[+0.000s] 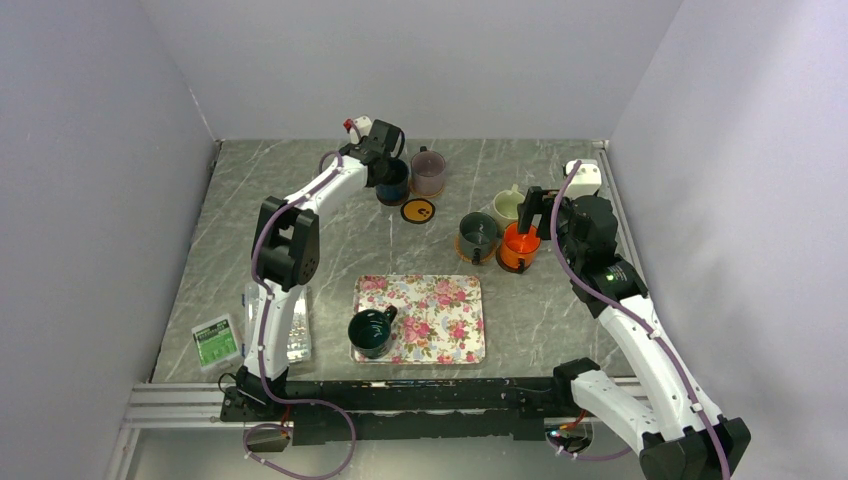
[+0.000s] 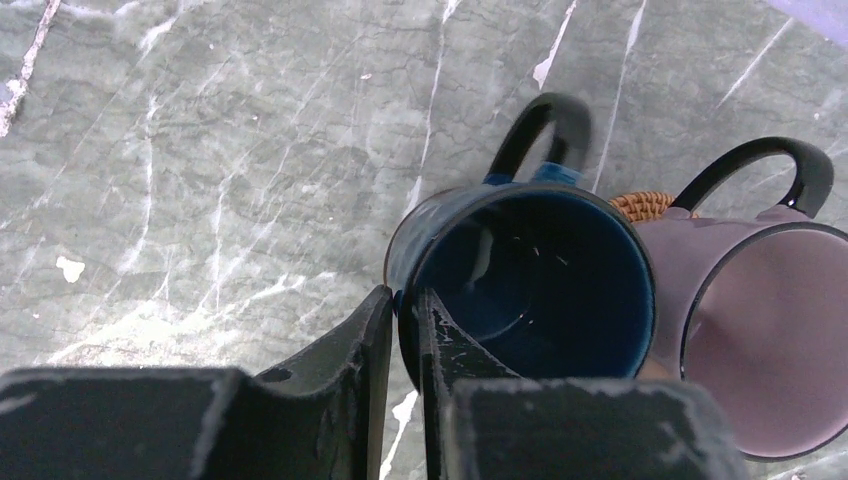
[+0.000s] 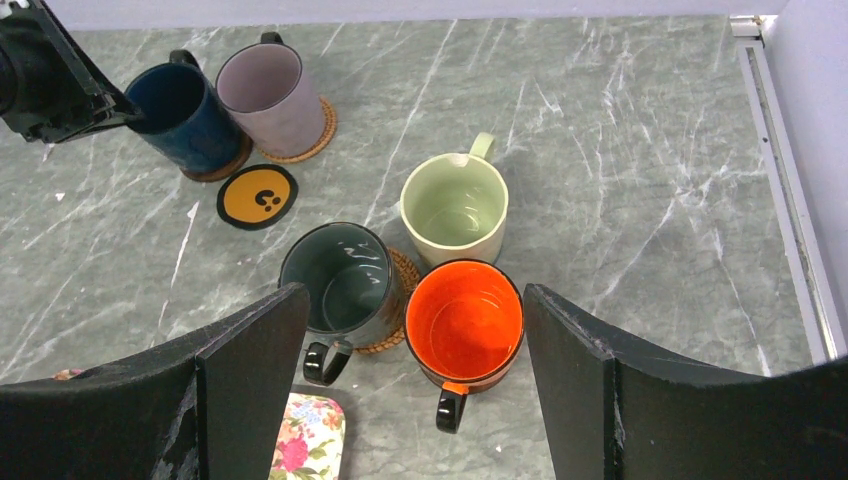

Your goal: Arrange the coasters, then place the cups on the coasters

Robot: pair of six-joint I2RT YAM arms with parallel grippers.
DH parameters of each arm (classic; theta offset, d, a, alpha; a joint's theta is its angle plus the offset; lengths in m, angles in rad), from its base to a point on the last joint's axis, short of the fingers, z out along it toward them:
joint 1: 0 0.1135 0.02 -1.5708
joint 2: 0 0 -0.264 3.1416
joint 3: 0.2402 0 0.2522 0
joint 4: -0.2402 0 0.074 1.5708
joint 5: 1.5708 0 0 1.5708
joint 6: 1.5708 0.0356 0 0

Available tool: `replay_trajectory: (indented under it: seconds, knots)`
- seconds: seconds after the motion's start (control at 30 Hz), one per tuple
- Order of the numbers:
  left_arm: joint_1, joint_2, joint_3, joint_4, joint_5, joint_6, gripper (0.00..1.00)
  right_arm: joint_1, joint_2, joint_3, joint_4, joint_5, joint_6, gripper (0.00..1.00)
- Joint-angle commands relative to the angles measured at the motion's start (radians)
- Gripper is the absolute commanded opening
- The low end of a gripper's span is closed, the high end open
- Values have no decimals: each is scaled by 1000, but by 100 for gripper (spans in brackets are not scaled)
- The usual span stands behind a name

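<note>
The navy blue cup [image 1: 392, 182] [image 2: 530, 270] [image 3: 185, 115] stands on a dark brown coaster [image 3: 225, 168] at the back. My left gripper [image 1: 385, 165] [image 2: 403, 295] pinches its rim, one finger inside and one outside, the jaws close together. The mauve cup [image 1: 428, 172] [image 2: 760, 340] sits beside it on a tan woven coaster [image 3: 322, 125]. A black, orange-faced coaster [image 1: 418, 211] [image 3: 258, 196] lies bare. My right gripper [image 1: 525, 215] [image 3: 412, 292] hangs open above the orange cup [image 1: 519, 245] [image 3: 465, 320], holding nothing. A dark green cup [image 3: 340, 285] rests on a woven coaster [image 3: 405, 290]. The pale cream-green cup [image 3: 455, 208] stands behind.
A second dark green cup [image 1: 372, 332] stands on the floral tray [image 1: 450, 320] at the front. A clear plastic box [image 1: 295, 335] and a green packet [image 1: 216, 340] lie at the front left. Walls close in the table on three sides.
</note>
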Motion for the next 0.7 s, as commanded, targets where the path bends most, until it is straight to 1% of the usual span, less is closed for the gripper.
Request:
replay_trajectory:
  seconds: [0.0,0.2,0.43,0.5,0.6,0.67]
  knots:
    - [-5,-72,29,42,-13,1,22,-3,-4,-1,14,11,10,83]
    - [-5,-81,25,47,-18,6,25,-4,-4,-1,13,11,10,83]
    - [-5,-111,1,67,-10,19,34,-4,-6,-3,15,11,8,83]
    - [-6,-137,-15,81,-1,30,40,-4,-7,-3,17,12,8,83]
    - [-12,-198,-60,132,7,80,56,-4,-9,-4,16,15,7,83]
    - [-13,-244,-86,143,5,119,63,-4,-9,-1,15,16,7,83]
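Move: The left hand's fingers straddle the left wall of the blue cup, whose middle is about 4 cm to the right and 4 cm below; it already stands on its dark coaster. The mauve cup is some 13 cm right and 3 cm ahead; the orange paw coaster roughly 11 cm right, 6 cm back and 9 cm down. From the right hand the blue cup lies about 33 cm left, 22 cm ahead, 21 cm below. The left fingers come free of the blue cup's left rim, one from inside and one from outside, going on opening from a small gap to a bit over half. After barely shifting at first, the hand rises about 4 cm, nearly straight up and gaining speed, its fingers tipping up some 5 degrees. ##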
